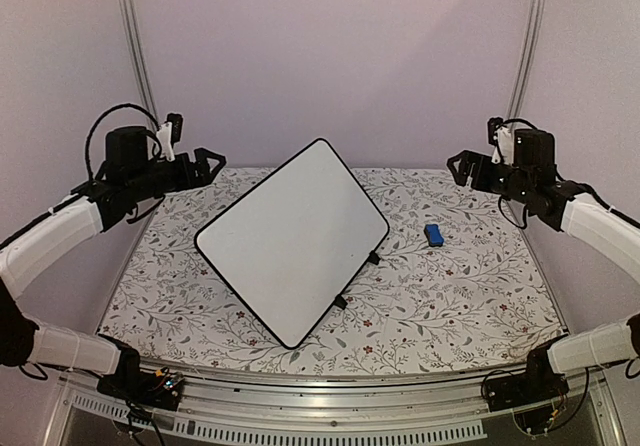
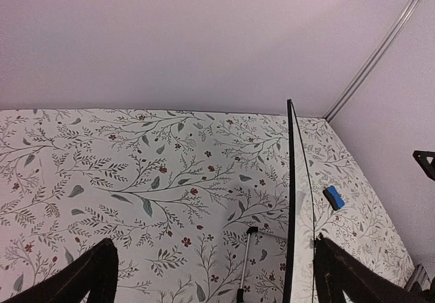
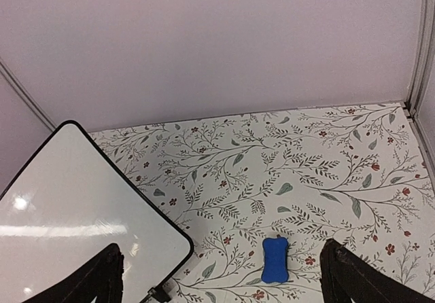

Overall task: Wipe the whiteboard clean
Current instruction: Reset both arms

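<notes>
The whiteboard [image 1: 290, 241] stands propped at a tilt in the middle of the floral table, one corner pointing up. Its white face shows no dark writing. The left wrist view catches the whiteboard [image 2: 291, 201] edge-on, with a thin support leg [image 2: 246, 262] behind it. From the right wrist, the whiteboard [image 3: 75, 208] fills the lower left. A small blue eraser [image 1: 433, 234] lies on the table to the board's right, eraser [image 3: 274, 259] well below the right fingers. My left gripper [image 1: 207, 161] hovers open at the board's back left. Open too, my right gripper [image 1: 462, 166] hangs at the back right. Both are empty.
Pale walls with metal corner rails [image 1: 135, 56] close in the back and sides. The floral tablecloth [image 1: 450, 296] covers the table. Black clip feet [image 1: 374, 258] jut from the board's lower right rim. Both arm bases [image 1: 150, 386] sit at the near edge.
</notes>
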Tool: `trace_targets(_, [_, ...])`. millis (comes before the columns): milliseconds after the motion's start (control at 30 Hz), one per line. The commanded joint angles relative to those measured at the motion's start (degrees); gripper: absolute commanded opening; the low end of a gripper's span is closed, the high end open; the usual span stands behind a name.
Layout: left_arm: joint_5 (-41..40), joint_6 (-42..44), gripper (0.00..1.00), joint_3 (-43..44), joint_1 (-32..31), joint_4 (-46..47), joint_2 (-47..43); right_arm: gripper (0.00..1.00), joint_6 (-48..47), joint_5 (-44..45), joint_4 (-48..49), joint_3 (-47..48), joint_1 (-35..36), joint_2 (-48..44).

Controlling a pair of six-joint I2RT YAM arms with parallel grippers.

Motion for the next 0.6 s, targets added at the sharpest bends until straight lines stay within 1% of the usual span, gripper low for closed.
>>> trace_targets(0, [-4.14, 4.19, 1.00, 5.19, -0.79, -6.27, 2.47, 0.99, 0.09, -3.53, -3.14, 1.24, -0.35, -0.60])
trace_targets(67, [-6.03, 6.00, 1.00, 7.35, -2.15, -9.12, 2.56, 0.99, -0.35, -4.35, -4.93, 2.15, -0.37, -0.94])
trace_targets(267, [-6.15, 6.49, 1.00, 11.67, -2.52, -13.07, 0.53, 0.99, -3.86, -7.66, -14.39, 10.25, -0.41, -2.13])
trace_targets(333, [-6.78, 6.32, 1.00, 12.34, -2.43, -14.57, 0.55, 0.99, -4.73, -7.64, -14.86, 11.27, -0.41, -3.92])
trace_targets(567, [-6.83, 8.47, 1.00, 13.99, -2.13, -16.91, -1.32, 0.99, -6.27, -1.88, -13.75, 12.42, -0.34, -10.38])
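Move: The blue eraser stands on the table about 6 cm ahead of the open right hand, in line with it sideways and some 25 cm below; the whiteboard's middle is about 39 cm to that hand's left, 7 cm back and 17 cm lower. From the empty left hand, the whiteboard's middle lies roughly 21 cm to the right, 6 cm back and 19 cm below, and the eraser about 56 cm right, 7 cm ahead and 27 cm below. Upward, after a slight dip, the right hand climbs about 9 cm and draws back 4 cm, away from the eraser, its fingers first dipping, then tipping up while swinging a few degrees counter-clockwise. The left hand also lifts some 4 cm clear of the whiteboard, its left side rolling up slightly. Both grippers stay wide open and touch nothing. ##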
